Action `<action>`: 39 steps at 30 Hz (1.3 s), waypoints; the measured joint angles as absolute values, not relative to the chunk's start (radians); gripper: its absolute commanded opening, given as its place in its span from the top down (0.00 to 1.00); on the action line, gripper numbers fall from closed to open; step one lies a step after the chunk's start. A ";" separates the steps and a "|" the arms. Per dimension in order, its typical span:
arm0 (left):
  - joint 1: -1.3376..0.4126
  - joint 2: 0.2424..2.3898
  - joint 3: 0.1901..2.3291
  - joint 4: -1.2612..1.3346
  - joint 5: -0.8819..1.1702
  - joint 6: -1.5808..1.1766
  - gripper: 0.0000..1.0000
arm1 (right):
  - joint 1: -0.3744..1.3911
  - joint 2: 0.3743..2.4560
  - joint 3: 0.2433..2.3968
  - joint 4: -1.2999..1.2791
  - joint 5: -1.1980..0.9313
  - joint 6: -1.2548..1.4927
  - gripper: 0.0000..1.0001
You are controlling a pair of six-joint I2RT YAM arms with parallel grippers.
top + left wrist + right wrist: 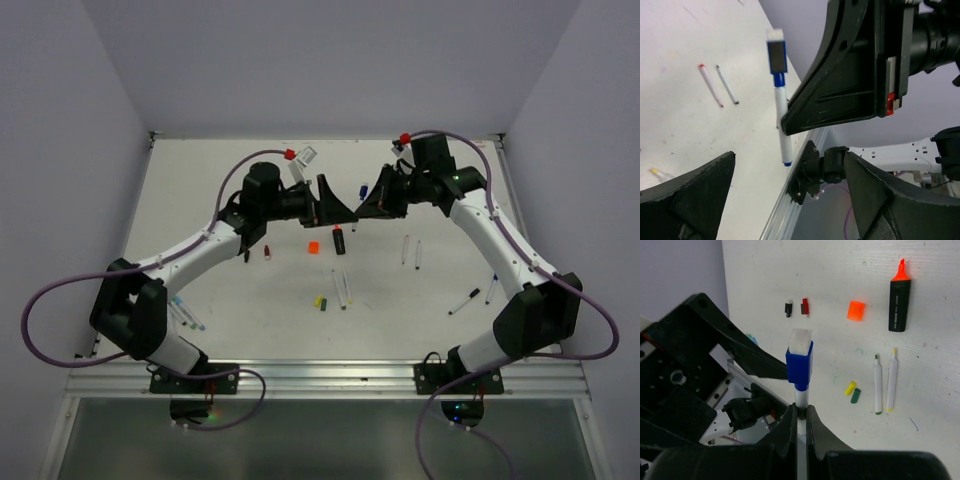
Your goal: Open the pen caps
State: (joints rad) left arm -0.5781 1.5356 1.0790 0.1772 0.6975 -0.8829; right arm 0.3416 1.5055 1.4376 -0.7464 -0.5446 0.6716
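My right gripper (801, 412) is shut on the white barrel of a pen (801, 396), held off the table. The pen's blue cap (800, 362) is still on it, pointing away from the fingers. My left gripper (790, 200) stands wide open just short of that pen (781, 107), its fingers apart from the blue cap (776, 55) and holding nothing. In the top view the two grippers face each other at the table's far middle, the left gripper (338, 205) left of the right gripper (365, 205). Loose caps lie on the table: orange (856, 310), red (804, 306), black (788, 308), yellow (850, 388), green (856, 396).
A black marker with a bare orange tip (899, 300) lies by the orange cap. Two uncapped white pens (884, 384) lie beside the yellow and green caps. More pens lie at the right (411, 251) (463, 300) and near the left arm's base (187, 315).
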 measured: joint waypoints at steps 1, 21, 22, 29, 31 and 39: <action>-0.554 1.517 1.068 0.186 0.702 -0.884 0.13 | 0.341 1.505 1.436 -0.748 -0.547 0.662 1.00; -0.445 1.597 1.051 0.631 0.894 -1.145 0.32 | 0.375 1.486 1.325 -0.469 -0.943 0.696 1.00; -0.445 1.598 1.051 0.648 0.898 -1.160 0.36 | 0.379 1.486 1.321 -0.461 -0.946 0.699 1.00; -0.445 1.601 1.037 0.737 0.910 -1.219 0.51 | 0.387 1.484 1.291 -0.402 -0.981 0.726 1.00; -0.445 1.603 1.023 0.757 0.910 -1.234 0.51 | 0.387 1.481 1.279 -0.386 -0.989 0.738 1.00; -0.440 1.605 0.999 0.802 0.910 -1.275 0.75 | 0.391 1.478 1.241 -0.300 -1.031 0.796 1.00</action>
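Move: The blue-capped pen is already in the right hand, gripped by its white barrel. Its cap stands about 6 cm ahead of the empty, open left hand, 5 cm to its right and 3 cm higher; from the right hand's pads the cap is about 4 cm ahead and 2 cm up. Some 23 cm below the left hand lie the highlighter, about 9 cm ahead and 1 cm right, and the orange cap, about 7 cm ahead and 6 cm left. Forward and left in a quick 4–5 cm sweep, the left hand backs clear of the pen, then climbs to about 6 cm above its start, tilting its fingertips up some 20 degrees and narrowing its wide-open fingers around the blue cap. The right hand keeps its grip on the barrel and carries the pen left, back and a little up, rolling and turning counter-clockwise, to bring the cap between those fingers. ##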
